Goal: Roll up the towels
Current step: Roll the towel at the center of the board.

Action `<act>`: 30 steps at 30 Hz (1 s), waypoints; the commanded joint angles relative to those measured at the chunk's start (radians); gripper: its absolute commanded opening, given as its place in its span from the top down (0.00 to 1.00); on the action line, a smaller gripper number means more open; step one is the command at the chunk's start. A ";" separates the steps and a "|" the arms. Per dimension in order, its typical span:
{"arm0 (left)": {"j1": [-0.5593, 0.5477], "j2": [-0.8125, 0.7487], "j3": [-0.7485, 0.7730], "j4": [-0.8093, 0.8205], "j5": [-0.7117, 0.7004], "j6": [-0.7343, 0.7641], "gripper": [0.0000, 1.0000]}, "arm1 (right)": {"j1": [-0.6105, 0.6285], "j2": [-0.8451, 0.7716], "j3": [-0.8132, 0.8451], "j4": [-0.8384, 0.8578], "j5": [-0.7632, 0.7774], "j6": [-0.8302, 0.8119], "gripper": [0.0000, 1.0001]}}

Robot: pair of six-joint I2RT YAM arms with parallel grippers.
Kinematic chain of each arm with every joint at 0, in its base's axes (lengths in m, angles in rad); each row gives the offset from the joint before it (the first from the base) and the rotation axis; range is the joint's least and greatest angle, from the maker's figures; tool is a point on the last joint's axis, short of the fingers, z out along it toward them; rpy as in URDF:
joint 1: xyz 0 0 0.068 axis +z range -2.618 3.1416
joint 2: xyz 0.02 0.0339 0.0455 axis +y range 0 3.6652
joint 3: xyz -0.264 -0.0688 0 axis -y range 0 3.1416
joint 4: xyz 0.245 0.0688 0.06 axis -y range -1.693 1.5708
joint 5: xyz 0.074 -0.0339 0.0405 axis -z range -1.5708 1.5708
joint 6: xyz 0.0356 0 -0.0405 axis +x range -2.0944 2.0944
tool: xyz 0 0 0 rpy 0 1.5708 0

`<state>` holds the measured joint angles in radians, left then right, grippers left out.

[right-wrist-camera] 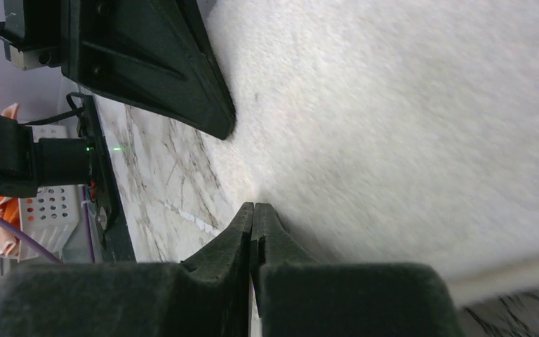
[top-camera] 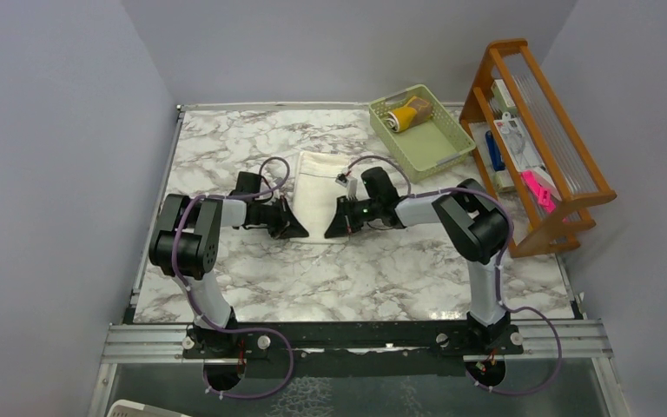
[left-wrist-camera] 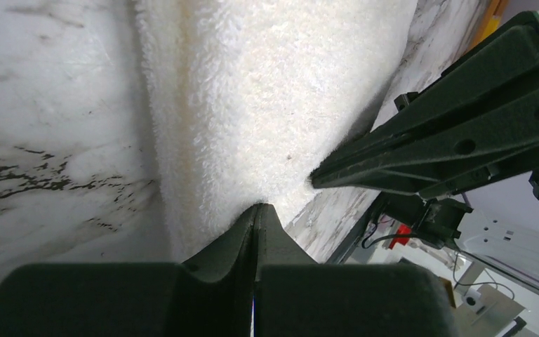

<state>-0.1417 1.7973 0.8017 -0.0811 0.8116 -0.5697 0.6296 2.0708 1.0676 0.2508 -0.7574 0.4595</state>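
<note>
A cream-white towel (top-camera: 317, 184) lies flat in the middle of the marble table (top-camera: 226, 148). My left gripper (top-camera: 299, 231) is shut, its tip resting on the towel's near left corner. My right gripper (top-camera: 331, 231) is shut too and touches the near right corner. In the left wrist view the shut tips (left-wrist-camera: 258, 208) press on the towel's (left-wrist-camera: 253, 91) fluffy edge, and no cloth shows between them. The right wrist view has the shut tips (right-wrist-camera: 254, 207) at the towel's (right-wrist-camera: 407, 119) border. A mustard-yellow roll (top-camera: 402, 119) and a tan-brown roll (top-camera: 420, 106) lie in the basket.
The pale green basket (top-camera: 452, 143) stands at the back right of the table. A wooden rack (top-camera: 564, 130) with pens and small items stands at the right edge. Grey walls close in the left, back and right sides.
</note>
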 commanded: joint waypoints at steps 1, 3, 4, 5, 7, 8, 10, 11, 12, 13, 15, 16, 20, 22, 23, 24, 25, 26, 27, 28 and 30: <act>-0.001 0.015 -0.074 0.050 -0.071 -0.044 1.00 | -0.076 -0.014 -0.078 -0.081 0.027 -0.039 0.99; -0.001 0.014 -0.092 0.084 -0.071 -0.075 1.00 | -0.101 -0.028 -0.096 -0.088 0.021 -0.045 0.99; -0.001 0.013 -0.098 0.095 -0.071 -0.086 1.00 | -0.114 -0.036 -0.104 -0.092 0.021 -0.050 0.99; -0.001 0.012 -0.101 0.101 -0.071 -0.094 1.00 | -0.124 -0.043 -0.113 -0.097 0.021 -0.053 0.99; -0.001 0.006 -0.105 0.110 -0.069 -0.103 1.00 | -0.139 -0.055 -0.117 -0.126 0.040 -0.070 0.99; -0.001 0.005 -0.106 0.115 -0.067 -0.106 1.00 | -0.143 -0.064 -0.109 -0.152 0.061 -0.090 0.99; -0.001 0.005 -0.106 0.132 -0.052 -0.116 1.00 | -0.140 -0.104 -0.078 -0.222 0.133 -0.155 0.99; -0.001 0.005 -0.106 0.147 -0.040 -0.128 1.00 | -0.133 -0.136 -0.058 -0.246 0.189 -0.190 0.99; -0.001 0.004 -0.106 0.163 -0.028 -0.141 1.00 | -0.125 -0.178 -0.042 -0.257 0.225 -0.229 0.99; -0.001 0.000 -0.103 0.178 -0.018 -0.155 1.00 | -0.098 -0.229 -0.035 -0.257 0.279 -0.271 0.93; -0.001 -0.019 -0.085 0.179 -0.018 -0.166 1.00 | -0.023 -0.322 -0.035 -0.233 0.394 -0.369 0.66; -0.001 -0.034 -0.073 0.170 -0.024 -0.165 1.00 | 0.019 -0.357 -0.036 -0.221 0.460 -0.421 0.50; 0.001 -0.127 -0.024 0.125 -0.057 -0.159 1.00 | 0.156 -0.432 -0.113 -0.099 0.577 -0.654 0.32; 0.009 -0.164 -0.007 0.107 -0.066 -0.160 1.00 | 0.204 -0.467 -0.220 0.030 0.554 -0.832 0.32; 0.017 -0.173 -0.003 0.099 -0.067 -0.162 1.00 | 0.218 -0.483 -0.275 0.092 0.508 -0.920 0.31; 0.027 -0.186 0.000 0.093 -0.064 -0.162 1.00 | 0.228 -0.493 -0.318 0.125 0.458 -1.018 0.31; 0.040 -0.191 0.002 0.089 -0.053 -0.160 1.00 | 0.234 -0.496 -0.350 0.156 0.431 -1.091 0.31; 0.054 -0.196 0.003 0.081 -0.046 -0.153 1.00 | 0.238 -0.494 -0.367 0.172 0.415 -1.165 0.31; 0.069 -0.196 0.005 0.070 -0.039 -0.144 1.00 | 0.239 -0.480 -0.362 0.154 0.403 -1.205 0.32; 0.085 -0.196 0.004 0.062 -0.034 -0.134 1.00 | 0.238 -0.457 -0.339 0.100 0.398 -1.235 0.32; 0.119 -0.193 -0.001 0.049 -0.021 -0.117 1.00 | 0.239 -0.403 -0.285 0.026 0.392 -1.280 0.36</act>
<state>-0.0830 1.6119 0.7982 0.0250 0.7803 -0.7246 0.8711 1.5974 0.7170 0.2970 -0.3302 -0.5568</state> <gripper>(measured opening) 0.009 0.664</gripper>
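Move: The folded white towel lies lengthwise under both shut grippers, its middle about 8 cm farther out than either hand and roughly 1 cm lower: some 3 cm to the left hand's right, about 1 cm to the right hand's left. Its near edge runs only about 2 cm back from the fingertips. The green basket stands some 26 cm ahead and 24 cm to the right of the right hand. The towel's near end is still touched by both hands' shut fingertips; the right ones sweep about 6 cm right and slightly forward along it, then lift off, and that hand swings up, opens wide, rolls some 70 degrees with its far side turning up, comes back and sinks towards the near right corner. The left, nearly still at first, rises about 7 cm off the towel and forward, staying shut. ##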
